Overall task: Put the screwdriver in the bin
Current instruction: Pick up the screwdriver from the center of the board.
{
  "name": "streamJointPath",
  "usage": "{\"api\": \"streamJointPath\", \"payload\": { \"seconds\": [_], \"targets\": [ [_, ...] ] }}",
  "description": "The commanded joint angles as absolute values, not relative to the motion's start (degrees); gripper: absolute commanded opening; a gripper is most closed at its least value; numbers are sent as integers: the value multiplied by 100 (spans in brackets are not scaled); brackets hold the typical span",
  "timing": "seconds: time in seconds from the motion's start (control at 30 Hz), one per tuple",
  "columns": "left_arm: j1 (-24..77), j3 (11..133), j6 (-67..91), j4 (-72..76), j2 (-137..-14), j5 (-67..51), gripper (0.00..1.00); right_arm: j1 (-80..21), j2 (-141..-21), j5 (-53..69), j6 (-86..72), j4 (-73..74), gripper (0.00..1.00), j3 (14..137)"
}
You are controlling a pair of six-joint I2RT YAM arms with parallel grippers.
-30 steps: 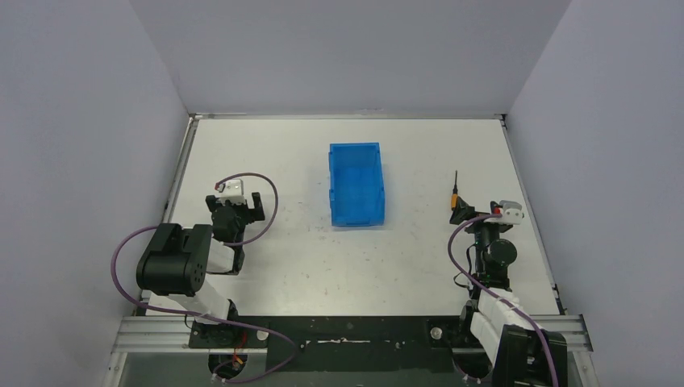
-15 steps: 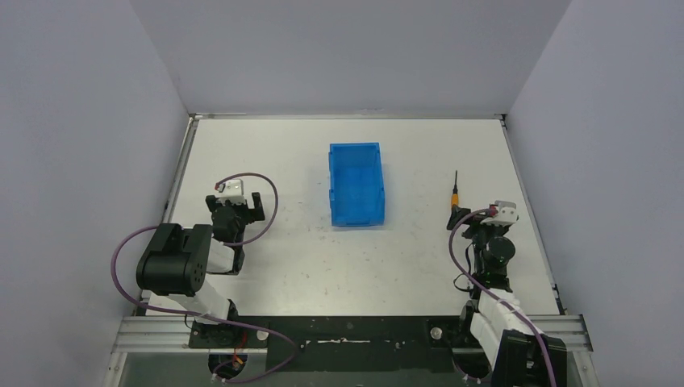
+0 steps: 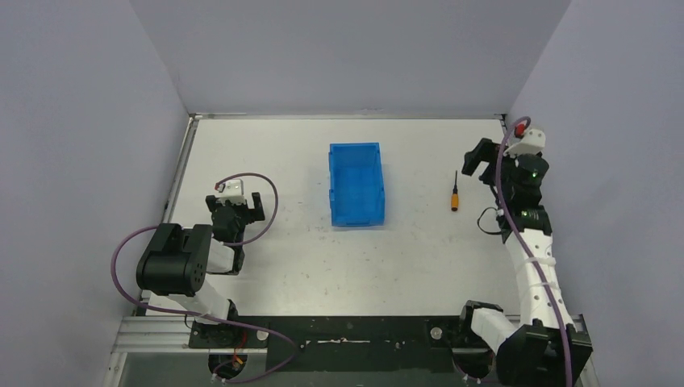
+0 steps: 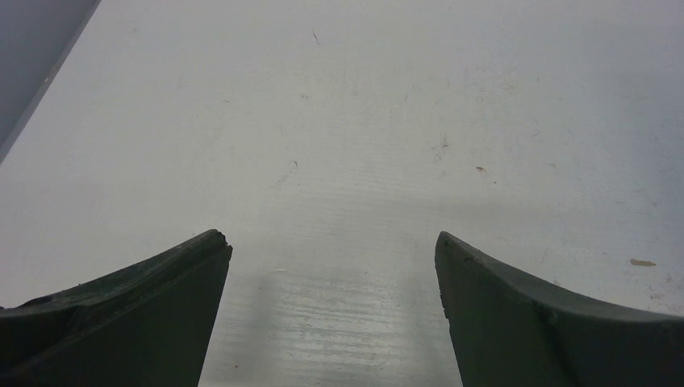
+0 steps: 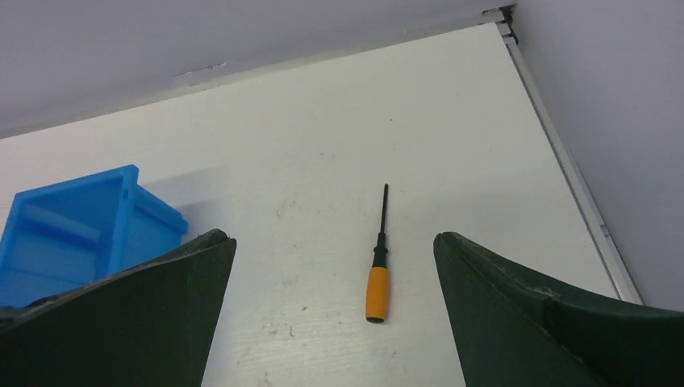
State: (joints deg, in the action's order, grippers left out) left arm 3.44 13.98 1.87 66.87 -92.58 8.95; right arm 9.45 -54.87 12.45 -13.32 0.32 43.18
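Observation:
The screwdriver [image 3: 456,194], with a short orange handle and a thin black shaft, lies flat on the white table to the right of the blue bin [image 3: 356,184]. Its shaft points to the far edge. My right gripper [image 3: 481,164] is raised just right of it, open and holding nothing. In the right wrist view the screwdriver [image 5: 377,278] lies between and beyond the spread fingers of the right gripper [image 5: 331,238], with the bin [image 5: 72,234] at the left. My left gripper [image 3: 235,208] rests low on the table to the left of the bin, open and empty [image 4: 331,238].
Grey walls enclose the table [image 3: 290,266] on three sides, and the right wall stands close behind the right arm. A metal rail [image 5: 565,161] runs along the table's right edge. The left arm's purple cable [image 3: 270,193] loops beside its wrist.
My right arm has lifted and stretched toward the far right, away from the screwdriver's handle end. The screwdriver, the bin and the left arm have not moved.

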Motion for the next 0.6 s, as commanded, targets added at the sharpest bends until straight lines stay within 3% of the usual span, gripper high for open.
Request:
{"api": "streamJointPath", "payload": {
  "seconds": [0.0, 0.57],
  "targets": [
    [352, 1459, 184, 6935, -9220, 878, 97, 765, -6300, 1111, -1384, 2642, 100, 5771],
    [352, 1459, 184, 6933, -9222, 879, 97, 189, -8069, 346, -986, 2778, 100, 6991]
  ]
}}
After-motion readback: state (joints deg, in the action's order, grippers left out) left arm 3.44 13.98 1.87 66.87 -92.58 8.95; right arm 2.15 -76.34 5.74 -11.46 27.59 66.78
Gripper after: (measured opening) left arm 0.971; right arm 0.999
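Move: The screwdriver lies on the board roughly 7 cm ahead of my open right hand, about 2 cm to its left and some 24 cm below. The blue bin stands about 27 cm to the left of the screwdriver and level with it in reach, its middle some 21 cm below my right hand. From my idle left hand the screwdriver is about 5 cm ahead, 56 cm to the right and 5 cm lower. I finish my right hand's upswing with another 1.5 cm or so while easing forward, then turn it around and sink about 6 cm towards the screwdriver, drifting some 2 cm left and ending 3 cm farther out. On the way I tip the fingers about 25 degrees downward and keep them wide open, touching nothing. ##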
